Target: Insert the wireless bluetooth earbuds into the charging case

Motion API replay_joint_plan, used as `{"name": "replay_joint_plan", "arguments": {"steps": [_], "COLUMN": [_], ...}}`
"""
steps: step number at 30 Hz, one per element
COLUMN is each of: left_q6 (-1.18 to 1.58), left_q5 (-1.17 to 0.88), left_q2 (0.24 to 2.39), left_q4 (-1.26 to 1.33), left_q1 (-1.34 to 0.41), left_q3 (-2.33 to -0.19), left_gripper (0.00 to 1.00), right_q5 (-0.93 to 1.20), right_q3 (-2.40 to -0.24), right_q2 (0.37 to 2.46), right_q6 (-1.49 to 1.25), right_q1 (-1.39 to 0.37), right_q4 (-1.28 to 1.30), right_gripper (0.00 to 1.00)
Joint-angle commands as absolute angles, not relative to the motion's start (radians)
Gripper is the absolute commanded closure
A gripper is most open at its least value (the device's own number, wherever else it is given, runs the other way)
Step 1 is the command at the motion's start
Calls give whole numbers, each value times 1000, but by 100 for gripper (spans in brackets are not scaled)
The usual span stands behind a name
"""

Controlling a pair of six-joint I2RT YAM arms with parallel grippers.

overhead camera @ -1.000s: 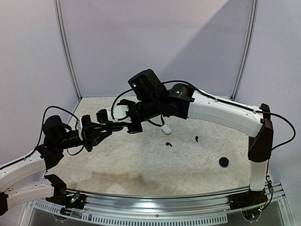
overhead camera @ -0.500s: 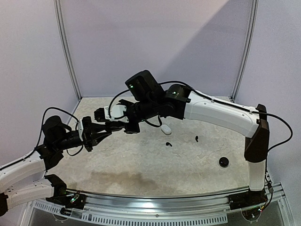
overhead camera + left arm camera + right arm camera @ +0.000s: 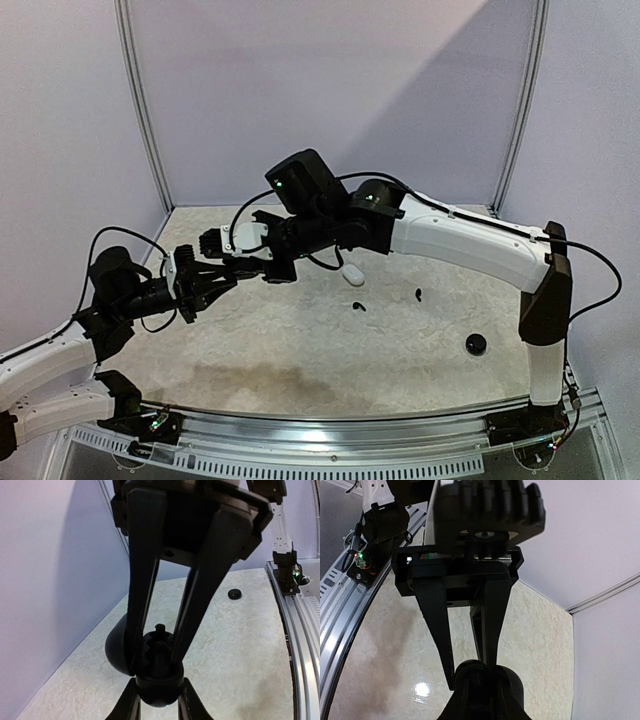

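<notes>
My left gripper (image 3: pixel 155 666) is shut on a round black charging case (image 3: pixel 156 692), held above the table at the left. Its lid (image 3: pixel 115 647) hangs open to one side. A small black shape, seemingly an earbud (image 3: pixel 160 630), stands in the case's well. My right gripper (image 3: pixel 471 676) meets it from the other side, jaws slightly open, fingertips either side of the case (image 3: pixel 512 685). In the top view the left gripper (image 3: pixel 240 270) and right gripper (image 3: pixel 268 262) touch noses. Two black earbuds (image 3: pixel 358 306) (image 3: pixel 417 294) lie loose on the table.
A white rounded piece (image 3: pixel 353 275) lies just below the right forearm. A second round black case (image 3: pixel 476 344) sits on the table at the right. Metal rails (image 3: pixel 350 425) run along the near edge, and walls close in the back and sides.
The right gripper's jaws have parted a little. The right arm has shifted slightly left toward the left gripper, which has stayed in place, still holding the case.
</notes>
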State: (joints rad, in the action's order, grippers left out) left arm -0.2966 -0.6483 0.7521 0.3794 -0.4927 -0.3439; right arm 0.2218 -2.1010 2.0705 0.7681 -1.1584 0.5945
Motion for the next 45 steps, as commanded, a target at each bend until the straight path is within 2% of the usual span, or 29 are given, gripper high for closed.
{"name": "replay_joint_plan", "arguments": {"steps": [1, 24, 30, 34, 45], "left_q6": [-250, -97, -85, -43, -54], "left_q5": [-686, -630, -628, -600, -578], "left_q2": [731, 733, 735, 731, 722], "left_q4": [449, 445, 438, 428, 414], "left_q1": [-522, -522, -522, -522, -522], "left_q3": [-343, -331, -326, -317, -299], "left_gripper": [100, 100, 100, 100, 100], "right_q5": [186, 214, 229, 239, 286], "right_q3": [-2105, -2077, -2083, -2085, -2067], "right_q2": [2101, 2055, 2048, 2037, 1970], "right_q6": [776, 746, 741, 736, 691], "right_q1": [-1158, -1157, -1156, -1155, -1144], "right_q4": [622, 606, 589, 575, 541], "right_gripper": [78, 67, 51, 46, 45]}}
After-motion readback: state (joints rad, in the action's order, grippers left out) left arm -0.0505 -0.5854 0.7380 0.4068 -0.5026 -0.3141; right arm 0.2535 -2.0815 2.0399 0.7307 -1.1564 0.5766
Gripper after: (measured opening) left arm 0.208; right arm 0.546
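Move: The black charging case is still pinched in the left fingertips, lid open, its middle about 2 cm right, 1 cm ahead and 1 cm above the left hand point. From the right hand point it sits some 2 cm below and 1 cm left, level fore and aft. On the table, about 26 cm below the right hand, the white case lies some 17 cm ahead and 22 cm right, a black earbud about 8 cm ahead and 23 cm right. Hold the right gripper almost still at the top of the black case and open its fingers from about a fifth to just over half, releasing there, then lift clear about 1.5 cm. Meanwhile keep the case pinched in the left gripper and roll it roughly 15 degrees, so its top tips forward. ##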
